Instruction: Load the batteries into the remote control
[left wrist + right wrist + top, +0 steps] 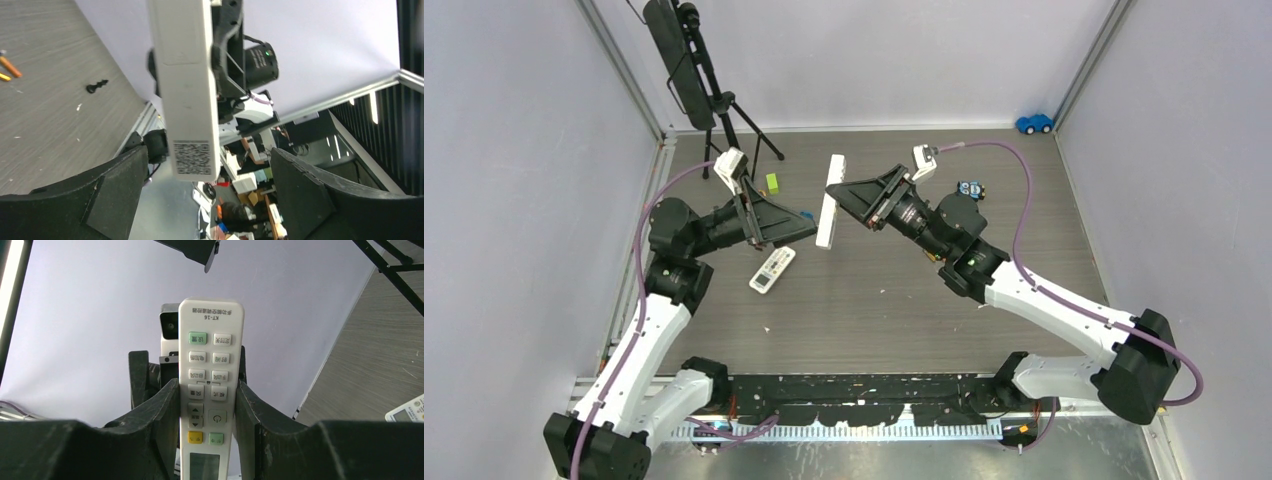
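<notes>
My right gripper is shut on a long white remote control and holds it up above the table's middle. In the right wrist view its button face is clamped between both fingers. My left gripper is open, facing the remote's plain back. In the left wrist view the back's end with a QR label hangs between the wide-apart fingers, touching neither. An orange-copper battery lies on the table at that view's far left edge.
A second, smaller white remote lies on the table below the left gripper. A small black knob-like piece lies near the battery. A green block, a tripod, a small dark blue item and a blue toy car sit toward the back.
</notes>
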`<action>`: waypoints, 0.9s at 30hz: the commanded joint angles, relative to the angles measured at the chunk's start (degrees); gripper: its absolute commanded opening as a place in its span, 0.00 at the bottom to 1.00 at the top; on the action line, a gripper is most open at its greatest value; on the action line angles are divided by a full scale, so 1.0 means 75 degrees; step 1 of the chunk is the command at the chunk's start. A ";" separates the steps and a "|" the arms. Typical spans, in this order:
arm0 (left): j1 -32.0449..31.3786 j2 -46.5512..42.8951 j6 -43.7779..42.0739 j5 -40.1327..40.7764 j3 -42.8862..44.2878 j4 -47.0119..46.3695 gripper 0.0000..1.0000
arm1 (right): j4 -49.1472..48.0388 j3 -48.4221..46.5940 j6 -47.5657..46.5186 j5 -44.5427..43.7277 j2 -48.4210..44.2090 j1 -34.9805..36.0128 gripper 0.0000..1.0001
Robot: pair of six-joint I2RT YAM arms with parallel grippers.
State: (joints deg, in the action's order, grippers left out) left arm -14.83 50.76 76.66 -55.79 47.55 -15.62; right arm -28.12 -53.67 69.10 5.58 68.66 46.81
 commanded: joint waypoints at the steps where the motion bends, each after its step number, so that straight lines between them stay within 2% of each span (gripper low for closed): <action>1: -0.0395 -0.0013 0.0634 -0.0315 0.0004 -0.1076 0.91 | -0.0884 -0.0293 0.0112 0.0228 0.0168 0.0029 0.12; 8: -0.0745 0.0226 0.0310 -0.0139 -0.0319 -0.1082 0.65 | -0.1562 -0.0203 0.0291 0.0438 0.0512 0.0029 0.12; 11: -0.0753 0.0467 0.0090 -0.0186 -0.0351 -0.1082 0.64 | -0.1695 -0.0210 0.0325 0.0466 0.0626 0.0029 0.12; 12: -0.0754 0.0546 0.0014 -0.0182 -0.0346 -0.1082 0.60 | -0.1743 -0.0234 0.0334 0.0498 0.0675 0.0029 0.13; 14: -0.0753 0.0705 -0.0231 -0.0246 -0.0293 -0.1099 0.42 | -0.1882 -0.0250 0.0412 0.0581 0.0772 0.0013 0.13; 15: -0.0753 0.0759 -0.0392 -0.0325 -0.0248 -0.1119 0.28 | -0.1928 -0.0250 0.0424 0.0606 0.0790 -0.0023 0.15; 16: -0.0753 0.0805 -0.0639 -0.0393 -0.0180 -0.1116 0.10 | -0.1925 -0.0244 0.0430 0.0614 0.0794 -0.0060 0.21; 17: -0.0753 0.0802 -0.0970 -0.0444 -0.0116 -0.0925 0.01 | -0.1914 -0.0207 0.0431 0.0625 0.0769 -0.0125 0.33; 19: -0.0753 0.0783 -0.2210 -0.0356 0.0171 0.0221 0.00 | -0.1961 0.0058 0.0415 0.0655 0.0568 -0.0312 0.78; 20: -0.0753 0.0759 -0.3003 -0.0212 0.0427 0.1105 0.00 | -0.1996 0.0241 0.0344 0.0725 0.0411 -0.0446 0.89; 22: -0.0762 0.0732 -0.4684 0.0380 0.0985 0.2822 0.00 | -0.1343 0.0336 0.0118 0.1042 -0.0068 -0.0842 0.97; 25: -0.0814 0.0708 -0.7087 0.1321 0.1738 0.4759 0.00 | 0.1256 -0.0251 -0.0806 0.1140 -0.0684 -0.1209 1.00; 27: -0.0893 0.0661 -0.8318 0.2036 0.2068 0.5542 0.00 | 0.3214 -0.1102 -0.1811 0.1102 -0.0810 -0.1231 1.00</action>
State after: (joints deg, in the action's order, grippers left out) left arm -20.69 57.12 41.39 -50.63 56.31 7.57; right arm -26.09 -52.07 67.35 12.36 67.64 38.72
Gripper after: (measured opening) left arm 0.404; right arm 0.993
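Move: The remote control, held level in the right fingers just nearer the robot than their pads, has its middle about 5 cm ahead of the open left hand and 3 cm to its right, at nearly equal height. The left gripper, where it is being taken, lies roughly 6 cm back and 4 cm left of the right hand. Far below, some 38 cm, a second remote lies 9 cm ahead and 11 cm left of the left hand; the batteries lie 8 cm ahead and 22 cm right of the right hand. The left hand eases back a little, then about 3 cm right and down onto the remote's near end, its fingers closing to pinch the end's two edges, while the right hand, still gripping, feeds it 2 cm left. The right fingers then open wide and back off about 5 cm to the right and slightly forward, as the left hand keeps its hold, sinks and edges forward, and turns some 20 degrees, fingertips dipping and the remote's far end tipping up. ##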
